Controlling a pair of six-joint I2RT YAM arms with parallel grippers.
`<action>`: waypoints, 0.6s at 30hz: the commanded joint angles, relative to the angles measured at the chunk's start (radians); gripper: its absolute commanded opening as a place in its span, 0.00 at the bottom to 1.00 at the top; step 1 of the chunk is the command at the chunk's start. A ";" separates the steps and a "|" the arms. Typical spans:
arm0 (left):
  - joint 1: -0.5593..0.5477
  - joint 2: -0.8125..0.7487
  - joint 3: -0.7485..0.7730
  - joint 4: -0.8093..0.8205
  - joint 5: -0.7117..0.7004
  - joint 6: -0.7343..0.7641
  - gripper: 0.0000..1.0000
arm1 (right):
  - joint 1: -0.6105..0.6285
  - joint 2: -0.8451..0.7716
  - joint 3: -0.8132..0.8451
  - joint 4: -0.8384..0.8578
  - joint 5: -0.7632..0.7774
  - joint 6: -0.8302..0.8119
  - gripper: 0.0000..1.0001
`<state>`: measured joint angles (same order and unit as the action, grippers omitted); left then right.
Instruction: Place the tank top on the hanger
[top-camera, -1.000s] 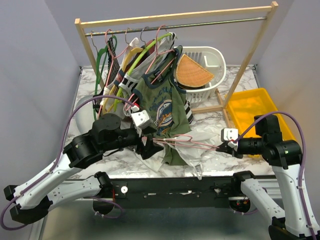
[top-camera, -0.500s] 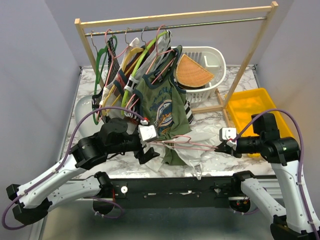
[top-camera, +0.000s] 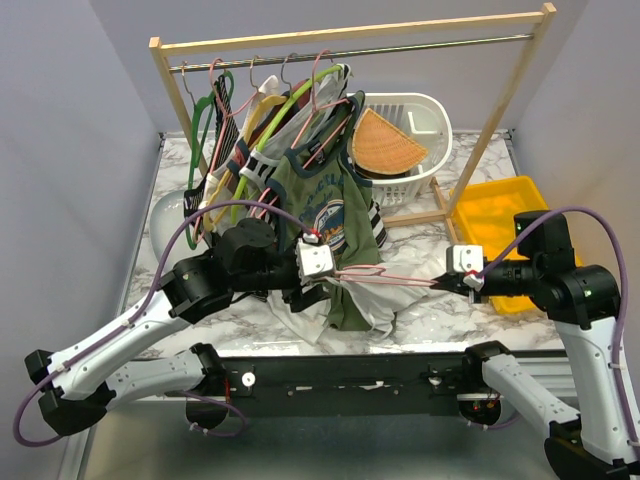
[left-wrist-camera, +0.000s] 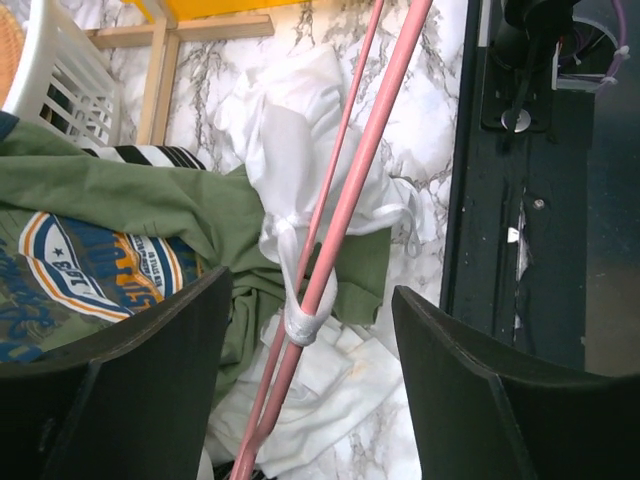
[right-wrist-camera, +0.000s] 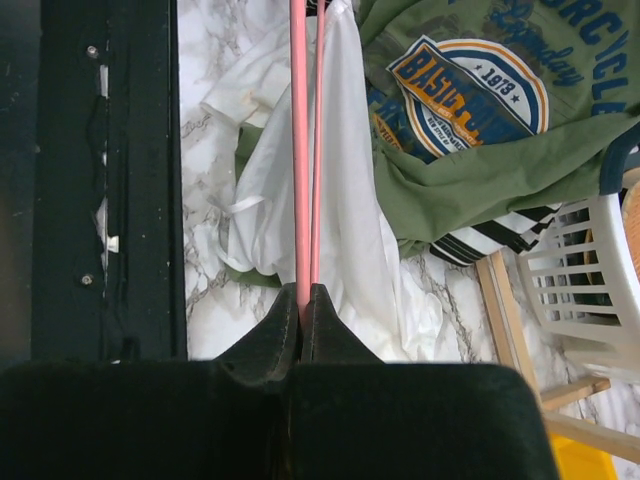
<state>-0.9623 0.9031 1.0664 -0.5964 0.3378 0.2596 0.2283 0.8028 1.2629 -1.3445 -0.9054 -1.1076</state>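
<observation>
The pink wire hanger (top-camera: 400, 280) is held level above the table between my two grippers. My right gripper (top-camera: 447, 284) is shut on one end of it, seen in the right wrist view (right-wrist-camera: 305, 295). The white tank top (top-camera: 375, 312) hangs crumpled under the hanger. One narrow strap (left-wrist-camera: 303, 322) is looped round the hanger's pink wire (left-wrist-camera: 345, 200). My left gripper (left-wrist-camera: 310, 390) is open, its jaws wide apart on either side of the wire and strap, touching neither. In the top view it sits at the hanger's left end (top-camera: 308, 297). The white top also shows in the right wrist view (right-wrist-camera: 345, 220).
The olive-green printed top (top-camera: 330, 215) hangs low just behind and partly under the white top. The wooden rack (top-camera: 350, 38) carries several hangers and clothes at the left. A white basket (top-camera: 425, 150) and a yellow bin (top-camera: 500, 215) stand at the back right.
My left arm has dipped slightly and turned its gripper, still at the hanger's left end. My right gripper has shifted slightly right and up with the hanger.
</observation>
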 joint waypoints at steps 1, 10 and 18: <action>-0.003 0.008 0.030 0.076 0.018 0.009 0.72 | 0.006 0.007 0.006 -0.183 -0.047 0.006 0.00; -0.003 0.031 0.041 0.093 0.081 -0.020 0.35 | 0.006 0.012 0.032 -0.182 -0.044 0.035 0.00; -0.003 -0.027 -0.058 0.182 0.049 -0.183 0.00 | 0.008 0.061 0.032 -0.176 -0.053 0.061 0.01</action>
<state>-0.9707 0.9138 1.0637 -0.5152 0.4145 0.2146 0.2276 0.8391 1.2747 -1.3434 -0.9035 -1.0687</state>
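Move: The left hand, mostly open, already has the pink hanger's bars running between its fingers, the stretch it will pinch about 2 cm to its right, level fore and aft and some 1 cm up. The white tank top lies below, some 10 cm right, 5 cm ahead and 25 cm down; the green tank top hangs about 17 cm straight ahead and 12 cm lower. For the right hand, holding the hanger's other side, that same stretch is roughly 24 cm to its left, level in height and reach. Rising and easing right, about 1.5 cm each way, the left hand closes its fingers from mostly open to nearly shut and pinches a bar of the pink hanger; as they shut it draws back some 1.5 cm towards its base, the wrist tilting about 5 degrees. The right hand stays almost in place and keeps its pinch on the hanger's other side. ##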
